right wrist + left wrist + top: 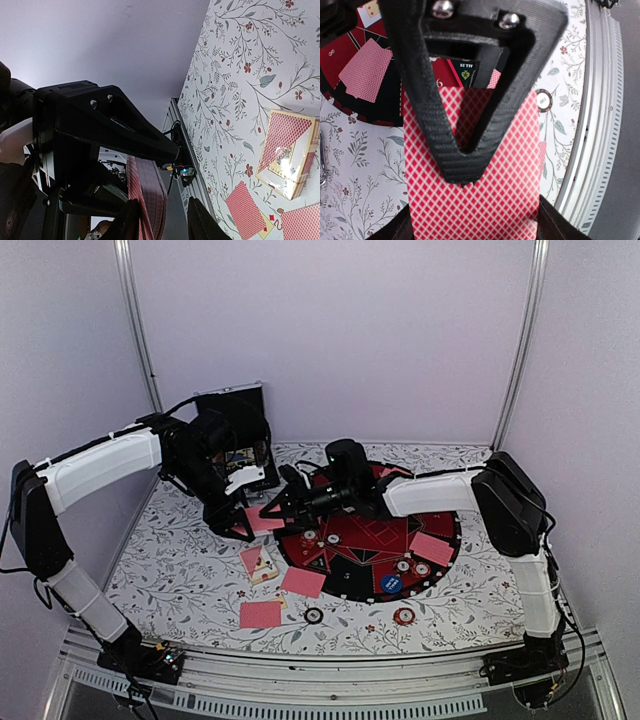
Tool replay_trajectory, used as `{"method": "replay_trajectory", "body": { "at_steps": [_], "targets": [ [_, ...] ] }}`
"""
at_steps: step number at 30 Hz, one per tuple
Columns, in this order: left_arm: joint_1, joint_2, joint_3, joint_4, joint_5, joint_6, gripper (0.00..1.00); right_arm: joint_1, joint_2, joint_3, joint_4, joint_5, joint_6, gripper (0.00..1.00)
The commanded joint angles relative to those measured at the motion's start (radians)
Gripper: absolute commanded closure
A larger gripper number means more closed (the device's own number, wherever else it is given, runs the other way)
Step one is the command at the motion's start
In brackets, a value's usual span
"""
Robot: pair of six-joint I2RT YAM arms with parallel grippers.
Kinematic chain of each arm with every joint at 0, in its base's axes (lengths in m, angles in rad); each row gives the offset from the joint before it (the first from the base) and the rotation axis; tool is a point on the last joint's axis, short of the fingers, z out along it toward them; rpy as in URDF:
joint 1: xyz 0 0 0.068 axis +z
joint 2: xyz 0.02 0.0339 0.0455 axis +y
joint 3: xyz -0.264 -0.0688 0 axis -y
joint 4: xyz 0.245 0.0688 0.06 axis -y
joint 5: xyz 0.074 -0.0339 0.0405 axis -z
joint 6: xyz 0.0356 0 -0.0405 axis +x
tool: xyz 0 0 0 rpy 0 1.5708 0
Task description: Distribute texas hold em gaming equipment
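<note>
My left gripper (243, 525) is shut on a small stack of pink-red-backed playing cards (264, 523), held above the table's left part. In the left wrist view the right gripper's black finger (462, 165) reaches over the top card (470, 205). My right gripper (273, 509) reaches in from the right to the cards' free end. In the right wrist view the cards (147, 195) stand edge-on between the open right gripper (160, 222) fingers. They lie against the left finger, with a gap to the right one. More single cards (260, 614) and chips (313, 615) lie on the table.
The round black-and-red mat (350, 585) holds a card (432, 548) and several chips (402, 566). A wrapped card box (287, 150) lies left of the mat. The black chip case (235, 435) stands at the back left. Another chip (404, 616) lies near the front edge.
</note>
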Motion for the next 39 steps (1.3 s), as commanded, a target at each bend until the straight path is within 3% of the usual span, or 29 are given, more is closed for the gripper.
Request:
{"method": "replay_trajectory", "body": {
  "at_steps": [1,11,23,33,39],
  "targets": [
    [0.003,-0.024,0.018,-0.001,0.029,0.001,1.00,-0.024,-0.044,-0.032,-0.082,0.033,-0.037,0.65],
    [0.003,-0.021,0.021,-0.001,0.032,0.001,1.00,-0.031,-0.078,-0.042,-0.125,0.036,-0.067,0.66],
    [0.005,-0.021,0.010,0.001,0.024,0.002,1.00,-0.054,-0.131,-0.059,-0.122,0.023,-0.049,0.90],
    [0.006,-0.026,0.004,0.004,0.021,0.002,1.00,-0.119,-0.229,-0.130,-0.101,0.014,-0.025,0.99],
    [0.006,-0.030,-0.001,0.002,0.018,0.002,1.00,-0.192,-0.302,-0.184,-0.188,0.017,-0.075,1.00]
  ]
}}
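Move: The top card, already slid partly off the deck, has its middle about 1 cm left of my right hand and 1 cm above it, my upper finger over its back. The deck's middle is some 4 cm to the left and 1 cm back. About 15 cm below the right hand, the card box lies 3 cm back and 2 cm left, and a loose card 7 cm back and 7 cm right. From my left hand, the top card is about 4 cm right and 1 cm up. I keep the deck still in my left hand while my right draws the top card another 2 cm or so to the right, dipping about 1 cm and closing from a third open to shut, pinching it between the fingertips. Then I lift and carry it away from the deck, rightward with some forward and up, ending about 8 cm right of the start, turning some 10 degrees clockwise. ##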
